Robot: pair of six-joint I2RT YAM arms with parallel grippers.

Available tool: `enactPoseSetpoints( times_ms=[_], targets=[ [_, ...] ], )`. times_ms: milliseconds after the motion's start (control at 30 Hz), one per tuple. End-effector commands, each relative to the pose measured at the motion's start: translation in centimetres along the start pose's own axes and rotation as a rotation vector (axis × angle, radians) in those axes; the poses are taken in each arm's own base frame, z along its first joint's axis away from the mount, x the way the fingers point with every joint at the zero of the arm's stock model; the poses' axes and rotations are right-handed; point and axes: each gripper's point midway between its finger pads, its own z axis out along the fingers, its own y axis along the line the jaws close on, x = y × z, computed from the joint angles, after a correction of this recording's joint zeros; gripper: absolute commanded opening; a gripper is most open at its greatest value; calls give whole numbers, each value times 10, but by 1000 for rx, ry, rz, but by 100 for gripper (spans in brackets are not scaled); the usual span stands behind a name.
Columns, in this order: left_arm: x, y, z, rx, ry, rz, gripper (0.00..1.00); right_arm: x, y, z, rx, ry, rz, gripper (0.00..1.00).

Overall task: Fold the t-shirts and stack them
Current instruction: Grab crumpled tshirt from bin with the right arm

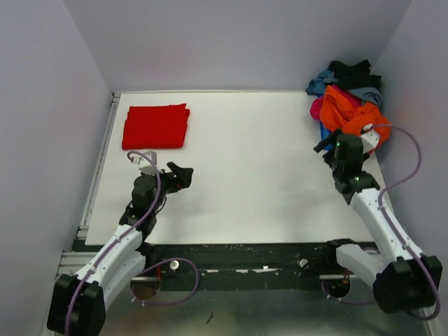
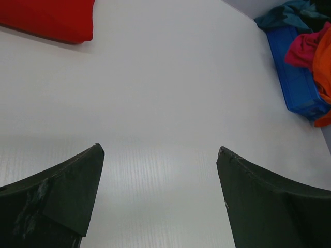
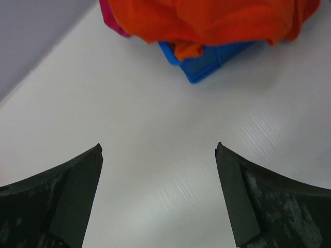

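A solid red t-shirt (image 1: 155,127) lies folded flat at the table's far left, and its edge shows in the left wrist view (image 2: 49,18). At the far right, a heap of t-shirts sits in a blue bin (image 3: 207,59): bright orange (image 1: 353,112), pink (image 1: 317,106), grey-blue (image 1: 322,80) and black (image 1: 353,70). My left gripper (image 1: 180,175) hovers open over bare table, below and right of the red shirt, nothing between its fingers (image 2: 160,149). My right gripper (image 1: 326,150) is open just short of the bin, the orange t-shirt (image 3: 207,20) right ahead of it, empty (image 3: 159,146).
Grey walls close in the white table (image 1: 252,175) on the left, back and right. A metal rail (image 1: 98,168) runs along its left edge. The blue bin (image 2: 295,77) stands in the far right corner against the wall.
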Motion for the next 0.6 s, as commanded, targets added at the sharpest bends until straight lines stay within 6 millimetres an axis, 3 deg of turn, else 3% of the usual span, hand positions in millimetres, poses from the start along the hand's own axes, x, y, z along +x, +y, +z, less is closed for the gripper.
enactPoseSetpoints(
  times_ms=[0, 167, 200, 500, 567],
  targets=[
    [6, 6, 1, -22, 12, 6, 99, -65, 10, 27, 141, -31, 38, 98],
    [6, 5, 1, -17, 10, 5, 99, -100, 26, 64, 217, -17, 27, 100],
    [6, 6, 1, -19, 12, 5, 99, -107, 19, 72, 261, -15, 37, 100],
    [5, 9, 1, -35, 3, 8, 99, -114, -10, 130, 394, 41, 60, 100],
    [5, 10, 1, -42, 5, 10, 99, -112, -20, 138, 421, 52, 71, 87]
  ],
)
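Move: The orange t-shirt heaped over the blue bin lies about 16 cm ahead of my right hand, 6 cm to its right and some 6 cm lower. The pink shirt beside it is roughly 19 cm ahead and 5 cm left of my right hand, at a similar height; the black shirt is 28 cm ahead and 3 cm to its right. For my left hand, the orange shirt is about 70 cm right and 22 cm ahead. I swing my right hand up and over to the orange shirt, about 14 cm forward and 10 cm to the right, climbing some 8 cm first and then sinking about 5 cm towards the heap. As I go I turn the wrist roughly 15 degrees clockwise and tip the fingers further down, keeping them wide open; I see no contact yet. ##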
